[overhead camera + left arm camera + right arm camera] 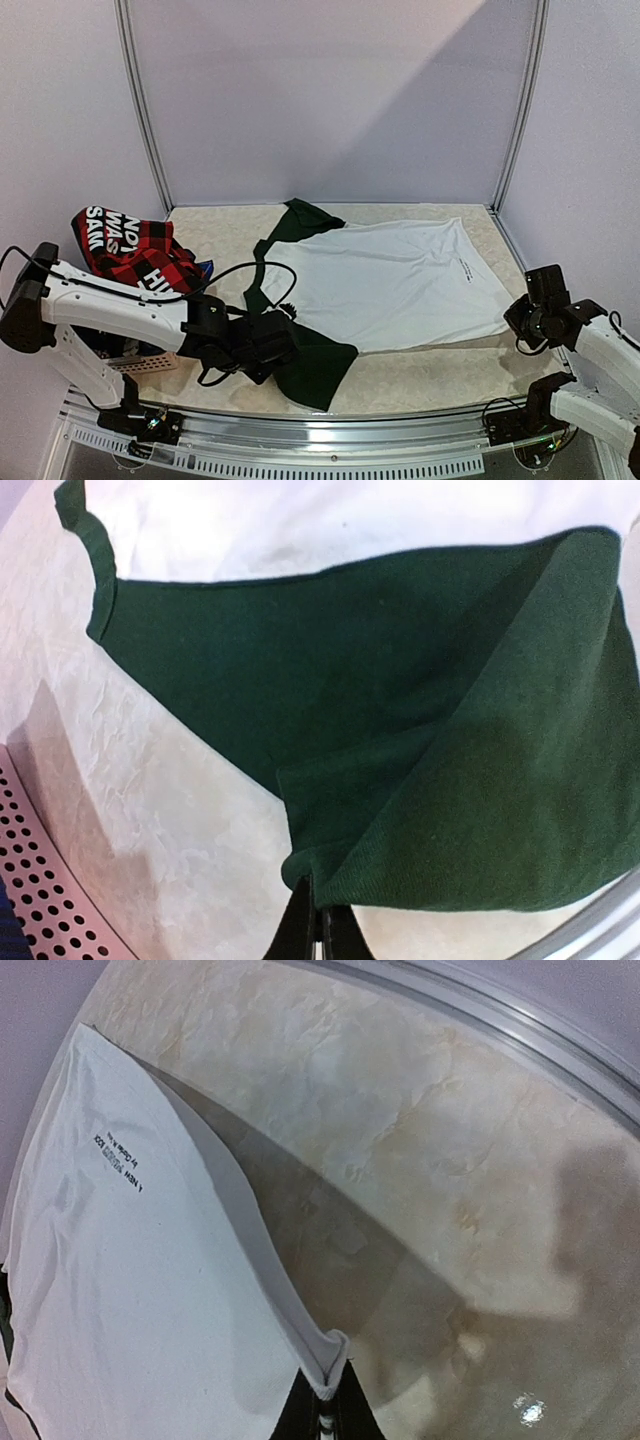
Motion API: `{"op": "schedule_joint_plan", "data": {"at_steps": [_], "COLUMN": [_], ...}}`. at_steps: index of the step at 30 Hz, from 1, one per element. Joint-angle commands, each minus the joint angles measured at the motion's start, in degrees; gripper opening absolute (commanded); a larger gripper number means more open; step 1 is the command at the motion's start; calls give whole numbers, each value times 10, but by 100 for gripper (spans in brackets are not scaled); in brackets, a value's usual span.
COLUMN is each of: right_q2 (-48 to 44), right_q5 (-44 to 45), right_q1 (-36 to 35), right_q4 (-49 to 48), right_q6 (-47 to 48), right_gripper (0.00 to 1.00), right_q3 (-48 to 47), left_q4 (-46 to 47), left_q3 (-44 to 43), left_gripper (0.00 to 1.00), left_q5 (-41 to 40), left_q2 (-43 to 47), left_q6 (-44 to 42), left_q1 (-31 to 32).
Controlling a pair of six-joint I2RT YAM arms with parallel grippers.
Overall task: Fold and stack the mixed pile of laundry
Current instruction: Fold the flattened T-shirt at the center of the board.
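A white T-shirt (390, 280) with dark green sleeves lies spread flat across the middle of the table, printed side up. My left gripper (285, 350) is shut on the near green sleeve (400, 730), whose edge is pinched between the fingertips (320, 915) low over the table. At the right edge, my right gripper (515, 322) is shut on the shirt's white hem corner (330, 1355), lifting it slightly off the table. A red-black plaid shirt (125, 250) with white lettering lies heaped at the far left, with a bit of blue cloth (203, 268) peeking out beside it.
A pinkish perforated basket (150, 362) sits under the left arm, also seen in the left wrist view as a basket wall (30, 880). A black cable (235, 268) arcs over the shirt's left side. A metal rail (300, 425) runs along the table's front edge, and walls enclose the other sides.
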State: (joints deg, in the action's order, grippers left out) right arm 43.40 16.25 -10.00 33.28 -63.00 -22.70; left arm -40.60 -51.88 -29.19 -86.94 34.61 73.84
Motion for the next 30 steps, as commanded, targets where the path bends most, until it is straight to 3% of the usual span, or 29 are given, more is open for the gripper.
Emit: {"op": "schedule_joint_plan", "data": {"at_steps": [1, 11, 30], "right_q2": [-41, -124, 74], "right_q5": [67, 84, 105], "right_q1": [8, 8, 25], "right_q4": [91, 96, -23], "right_q6": [-23, -36, -27], "right_gripper": [0, 0, 0], "right_q3": [-23, -20, -95], "left_q4": [-37, -76, -125], "left_q3": [-36, -101, -282], "left_gripper": [0, 0, 0], "left_q5": [-6, -21, -45], "left_q2": [-8, -34, -134], "left_q6": [14, 16, -82], "left_q1": [21, 24, -118]}}
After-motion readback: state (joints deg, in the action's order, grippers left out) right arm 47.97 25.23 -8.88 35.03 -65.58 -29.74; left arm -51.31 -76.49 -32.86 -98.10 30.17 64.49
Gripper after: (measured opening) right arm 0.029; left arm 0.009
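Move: My left hand pinches the green shoulder by the near sleeve, my right the near hem corner; both are about 6 cm above the board. The far sleeve is some 40 cm ahead of my left hand and 5 cm right, the collar about 24 cm ahead and 7 left, the laundry basket 8 ahead and 29 left. The far hem corner is roughly 35 cm ahead of my right hand and 3 left, the chest print 19 ahead and 6 left. Keeping both pinches shut, I first draw the raised near edge up and to the right, my right hand also easing back about 2 cm. Then I swing forward towards the far edge: my left hand leads, ending about 8 cm farther out and 6 cm higher, while my right comes forward only some 4 cm from its rearmost point and sinks slightly at the end. ##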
